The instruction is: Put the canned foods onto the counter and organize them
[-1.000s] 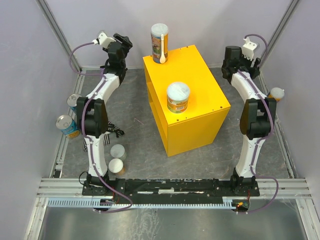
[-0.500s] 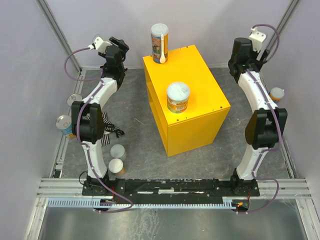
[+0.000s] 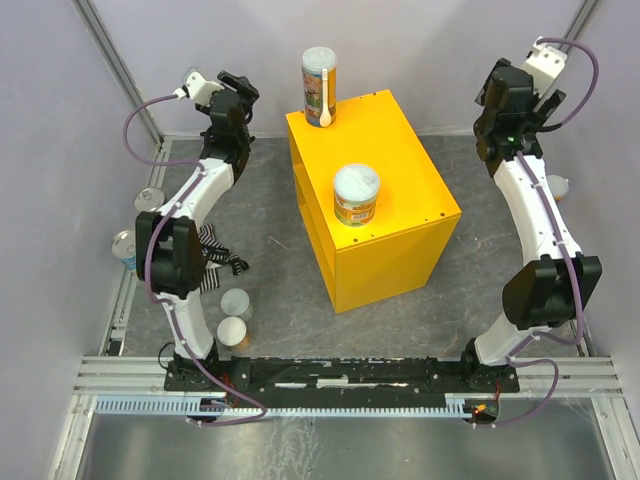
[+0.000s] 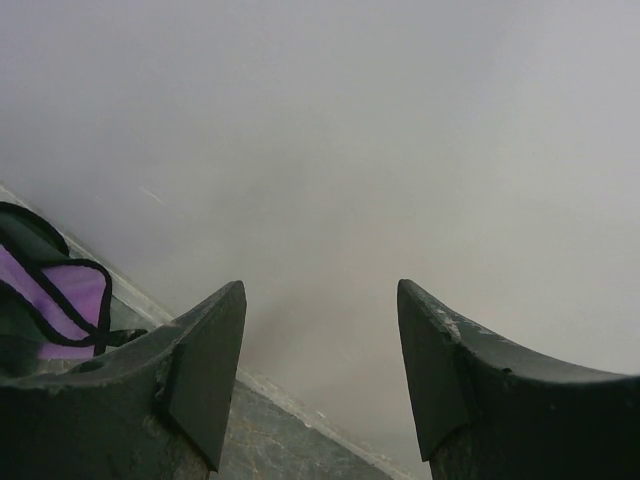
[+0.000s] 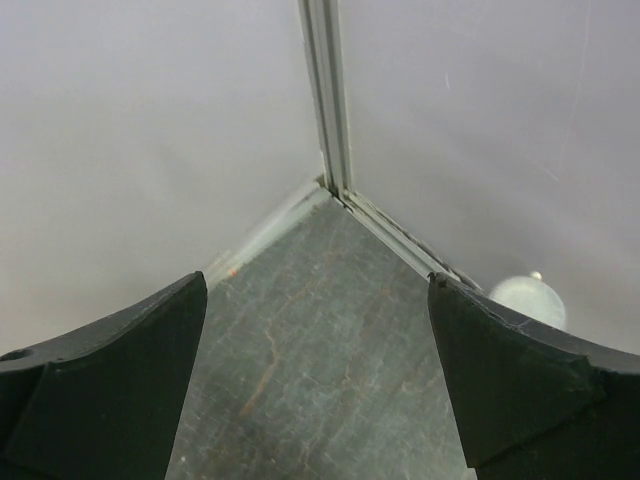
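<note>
The counter [image 3: 400,185] is a yellow box standing mid-table. A tall colourful tube [image 3: 320,85] stands on its far end and a short orange-labelled tub [image 3: 356,195] on its near end. More canned foods stand on the floor. At the left are two silver-topped tins [image 3: 148,200] [image 3: 125,245]. Near the left base are two pale-lidded tubs [image 3: 236,303] [image 3: 232,332]. One can [image 3: 556,187] stands by the right wall, and its pale lid [image 5: 528,298] shows in the right wrist view. My left gripper [image 3: 240,85] [image 4: 320,290] is raised at the back left, open and empty, facing the wall. My right gripper [image 3: 497,95] [image 5: 318,280] is raised at the back right, open and empty.
A striped cloth [image 3: 215,262] lies beside the left arm. A purple cloth [image 4: 60,300] shows at the left edge of the left wrist view. Grey walls enclose the table. A metal corner post [image 5: 325,95] stands ahead of my right gripper.
My right arm has stretched up and back toward the far right corner, and its jaws have spread wider. My left arm shifted slightly to the left early on, then held still.
</note>
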### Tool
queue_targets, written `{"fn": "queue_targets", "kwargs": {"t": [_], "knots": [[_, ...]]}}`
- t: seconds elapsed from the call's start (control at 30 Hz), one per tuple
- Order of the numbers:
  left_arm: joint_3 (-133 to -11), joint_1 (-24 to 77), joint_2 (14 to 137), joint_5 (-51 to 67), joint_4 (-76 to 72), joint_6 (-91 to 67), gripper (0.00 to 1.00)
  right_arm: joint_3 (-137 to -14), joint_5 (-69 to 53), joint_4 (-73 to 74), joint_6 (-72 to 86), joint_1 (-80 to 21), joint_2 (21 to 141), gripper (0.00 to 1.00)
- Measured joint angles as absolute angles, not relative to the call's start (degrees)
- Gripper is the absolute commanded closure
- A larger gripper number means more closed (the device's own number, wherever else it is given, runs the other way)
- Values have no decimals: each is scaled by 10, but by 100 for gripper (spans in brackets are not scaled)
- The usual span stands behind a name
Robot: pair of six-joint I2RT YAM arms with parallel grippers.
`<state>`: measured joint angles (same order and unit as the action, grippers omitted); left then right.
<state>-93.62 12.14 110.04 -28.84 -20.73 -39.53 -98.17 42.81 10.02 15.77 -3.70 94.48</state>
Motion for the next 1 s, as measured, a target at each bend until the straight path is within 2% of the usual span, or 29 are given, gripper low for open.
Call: {"fn": "queue_targets", "kwargs": {"t": [0.23, 0.43, 0.63, 0.77, 0.9, 1.0], "knots": [[-933, 127, 1081, -317, -190, -395, 31, -969, 462, 185, 206, -25, 943, 1], [-921, 129, 1058, -330, -190, -395, 31, -975, 479, 300, 302, 39, 936, 1], [-914, 138, 1052, -332, -190, -393, 31, -1077, 506, 501, 454, 111, 1016, 1], [-920, 150, 1054, -331, -190, -383, 31, -1151, 540, 614, 531, 113, 1085, 1], [-924, 156, 1056, -333, -190, -376, 31, -1183, 582, 633, 498, 110, 1107, 1], [-936, 157, 1067, -342, -190, -368, 31, -1172, 604, 542, 368, 109, 1100, 1]]}}
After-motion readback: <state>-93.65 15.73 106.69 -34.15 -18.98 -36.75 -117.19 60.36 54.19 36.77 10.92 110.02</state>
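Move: Standing by the right wall, the tall can with the white lid lies about 14 cm to the right hand's right, some 7 cm nearer the base and roughly 33 cm below. The yellow counter's middle is about 18 cm back, 37 cm left and 22 cm below this hand; the squat can on it is some 28 cm back and 41 cm left, about level in height. From the left hand the tall can is roughly 80 cm right, 18 cm back and 28 cm down. Swinging to its right by about 14 cm and back some 8 cm, the empty right hand comes round over the tall can by the wall, sinking 12 cm on the way and then lifting a little. It turns clockwise some 35 degrees and tips down to face the wall, fingers wide open throughout. The left hand eases back and up a few centimetres, drifting slightly right, still open and empty. ##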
